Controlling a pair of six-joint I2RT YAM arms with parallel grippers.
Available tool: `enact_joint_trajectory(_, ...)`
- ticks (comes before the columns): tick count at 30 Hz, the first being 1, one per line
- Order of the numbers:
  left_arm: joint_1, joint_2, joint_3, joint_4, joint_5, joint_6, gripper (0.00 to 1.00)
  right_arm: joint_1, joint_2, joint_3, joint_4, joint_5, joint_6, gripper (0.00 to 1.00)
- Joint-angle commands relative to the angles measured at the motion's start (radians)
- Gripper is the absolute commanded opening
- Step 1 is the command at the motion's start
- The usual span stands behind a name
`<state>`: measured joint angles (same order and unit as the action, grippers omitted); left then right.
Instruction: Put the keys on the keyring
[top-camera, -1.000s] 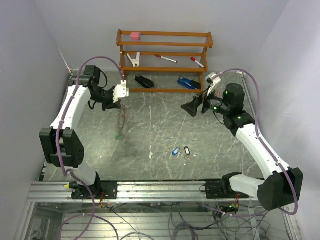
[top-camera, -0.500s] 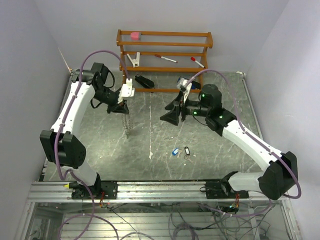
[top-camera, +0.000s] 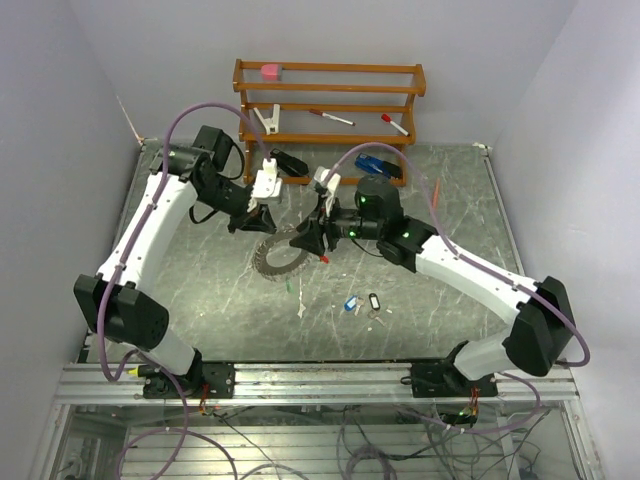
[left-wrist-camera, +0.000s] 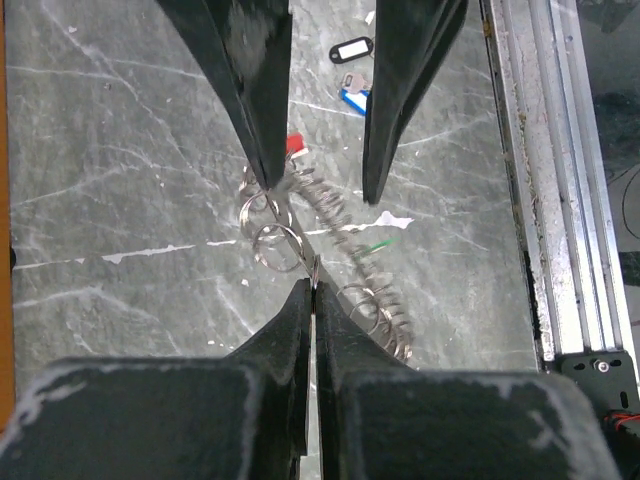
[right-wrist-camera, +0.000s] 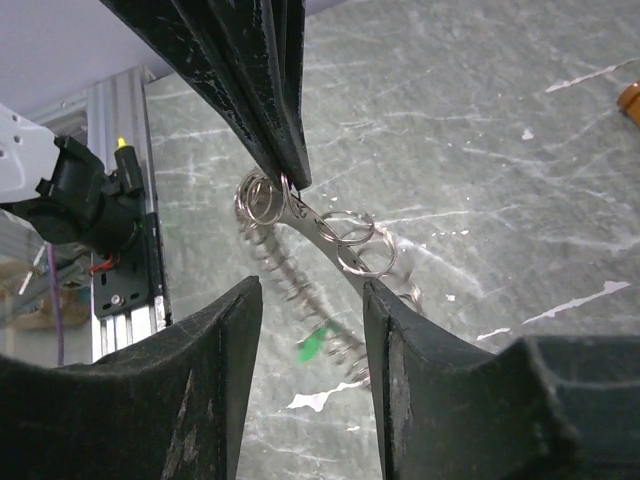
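The keyring, a large silvery ring with a toothed rim and several small split rings, hangs over the table's middle. My left gripper is shut on its rim. A green tag dangles from the keyring, blurred. A red tag shows by the ring. My right gripper is open, its fingers on either side of the ring's band, one close against it. Two keys lie on the table, one with a blue tag and one with a black tag.
A wooden shelf rack stands at the back with red-capped pens, a pink object, a black item and a blue one. An aluminium rail borders the table's near edge.
The right arm swung left from near the shelf to the keyring, and its jaws narrowed. The left arm carried the ring toward the table's middle.
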<state>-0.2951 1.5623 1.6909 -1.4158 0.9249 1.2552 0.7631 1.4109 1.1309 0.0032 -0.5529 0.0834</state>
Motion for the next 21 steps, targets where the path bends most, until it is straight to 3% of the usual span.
enact_joint_trajectory(1,-0.029,-0.050,-0.021,0.070,0.034,-0.069,0.07,0.035,0.017,0.041,0.019,0.053,-0.032,0.44)
enact_joint_trajectory(11,-0.066,-0.070,-0.057,0.126,0.005,-0.136,0.07,0.088,0.059,0.096,-0.007,0.090,-0.068,0.38)
enact_joint_trajectory(16,-0.074,-0.068,-0.041,0.105,0.013,-0.137,0.07,0.097,0.081,0.108,-0.013,0.091,-0.076,0.26)
enact_joint_trajectory(19,-0.078,-0.078,-0.040,0.110,0.010,-0.138,0.07,0.100,0.083,0.106,-0.009,0.092,-0.078,0.10)
enact_joint_trajectory(21,-0.079,-0.084,-0.039,0.108,0.003,-0.135,0.07,0.099,0.074,0.097,-0.006,0.100,-0.081,0.06)
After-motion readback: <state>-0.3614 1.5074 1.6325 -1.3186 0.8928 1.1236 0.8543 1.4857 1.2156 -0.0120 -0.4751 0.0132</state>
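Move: My left hand already holds the keyring by one of its small loops. My right fingers, half open, are about 5 cm to that hand's right at much the same height, so from my right hand the loop is some 5 cm left. From the right hand, the keyring's body hangs about 4 cm back, 3 cm left and 5 cm below, the blue key tag lies 8 cm back, 12 cm right and some 24 cm below, and the black key tag 5 cm right of the blue. I bring my right hand left about 3 cm to the small loop at my left fingertips and close its half-open fingers nearly shut, pinching the thin metal there. My left hand keeps its grip and eases right and back, about 1.5 cm each way, to meet it. ##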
